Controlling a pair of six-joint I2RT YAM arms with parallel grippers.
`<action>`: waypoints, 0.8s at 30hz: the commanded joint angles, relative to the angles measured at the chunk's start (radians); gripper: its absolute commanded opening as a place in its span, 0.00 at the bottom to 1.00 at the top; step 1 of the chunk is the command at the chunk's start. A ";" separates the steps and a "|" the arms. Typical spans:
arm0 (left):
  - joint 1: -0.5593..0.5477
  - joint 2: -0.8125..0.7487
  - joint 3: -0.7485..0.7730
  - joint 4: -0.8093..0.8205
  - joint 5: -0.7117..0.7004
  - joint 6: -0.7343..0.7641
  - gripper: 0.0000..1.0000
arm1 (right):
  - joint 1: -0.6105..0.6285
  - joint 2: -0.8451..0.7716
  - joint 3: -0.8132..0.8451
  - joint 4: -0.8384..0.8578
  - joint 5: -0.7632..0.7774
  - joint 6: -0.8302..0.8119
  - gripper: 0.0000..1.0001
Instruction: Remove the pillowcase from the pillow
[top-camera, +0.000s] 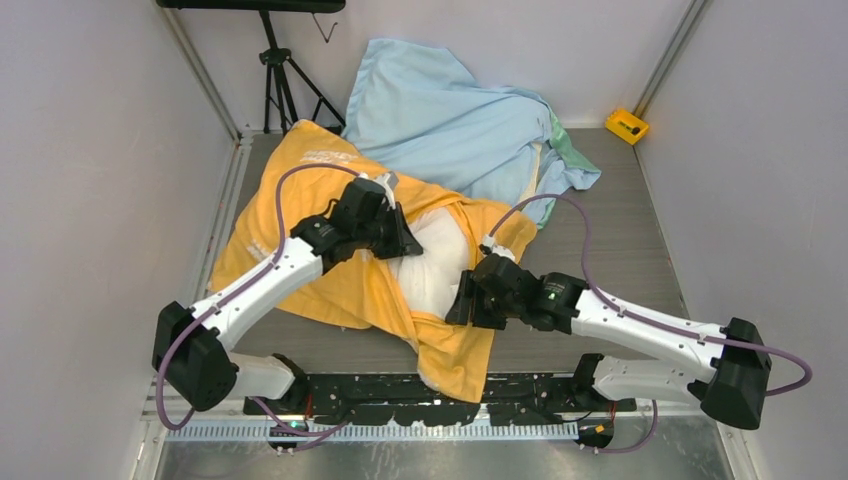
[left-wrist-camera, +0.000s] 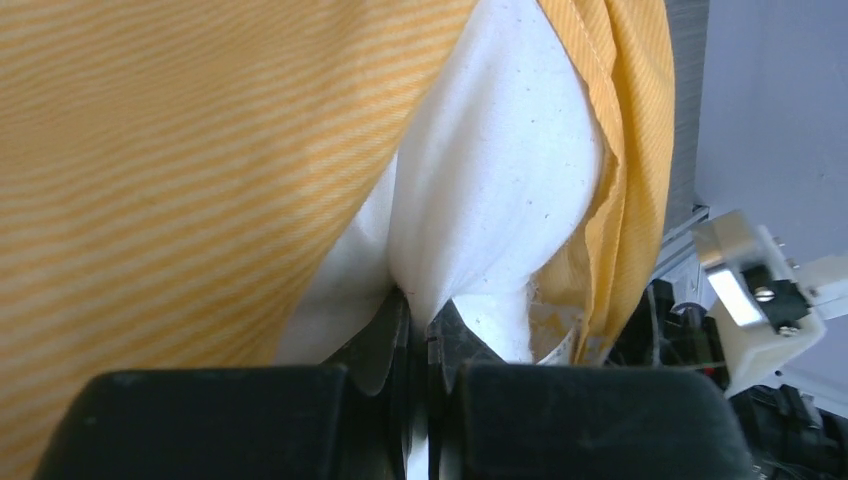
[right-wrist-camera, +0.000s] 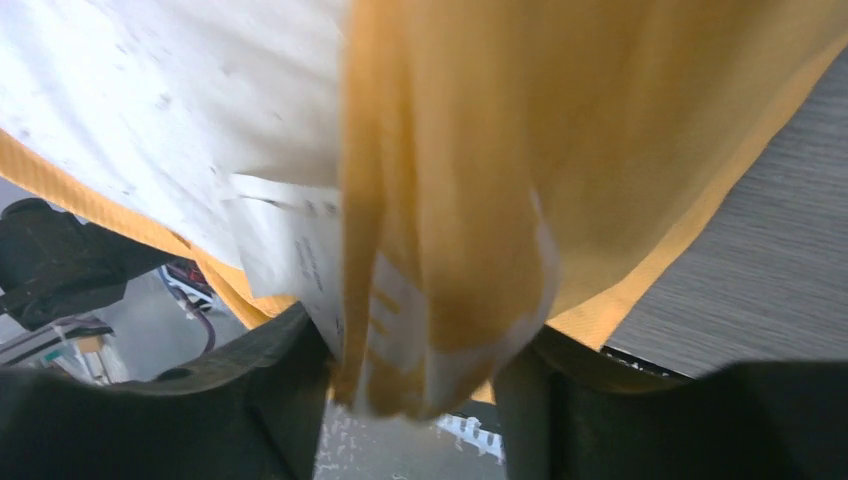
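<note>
The orange-yellow pillowcase lies crumpled across the grey table, and the white pillow bulges out of its open side. My left gripper sits at the pillow's left edge. In the left wrist view that gripper is shut on a pinched fold of the white pillow, with the pillowcase on both sides. My right gripper is at the pillow's lower right. In the right wrist view its jaws stand apart, and a blurred bunch of pillowcase hem with a white label hangs between them, beside the pillow.
A pale light-blue cloth is heaped at the back of the table, touching the pillowcase. A small yellow box sits at the back right corner. A black tripod stands at the back left. White walls close in both sides.
</note>
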 joint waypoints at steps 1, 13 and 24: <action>0.057 0.007 0.139 0.081 -0.052 0.025 0.00 | 0.003 -0.048 -0.077 -0.038 -0.039 -0.015 0.55; 0.165 -0.021 0.343 -0.066 0.005 0.117 0.00 | 0.001 -0.157 -0.189 -0.097 0.202 0.041 0.43; 0.183 -0.119 0.458 -0.354 0.222 0.246 0.00 | -0.196 -0.127 -0.223 0.070 0.180 -0.032 0.38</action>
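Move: Between the right hand's part-open fingers lies the rim fold of the orange pillowcase, about 2 cm ahead of the hand point and 2 cm below it, straight in line. The bare white part of the pillow is some 10 cm ahead and 6 cm left, and the case's hanging flap is about 11 cm back and 2 cm left, 8 cm lower. The left hand already pinches that white part, whose middle is roughly 3 cm back, 3 cm right and 6 cm below; the rim fold is about 10 cm back, 9 cm right and 8 cm lower. Hoisting the pinched pillow, the left hand rises about 9 cm, swinging some 4 cm forward and then back while drifting 4 cm left, grip kept. The right hand sinks back slightly with the rim fold at its fingertips, draws about 5 cm right away from the pillow, then sweeps forward some 5 cm, turning about 15 degrees clockwise as its fingers narrow without shutting. ##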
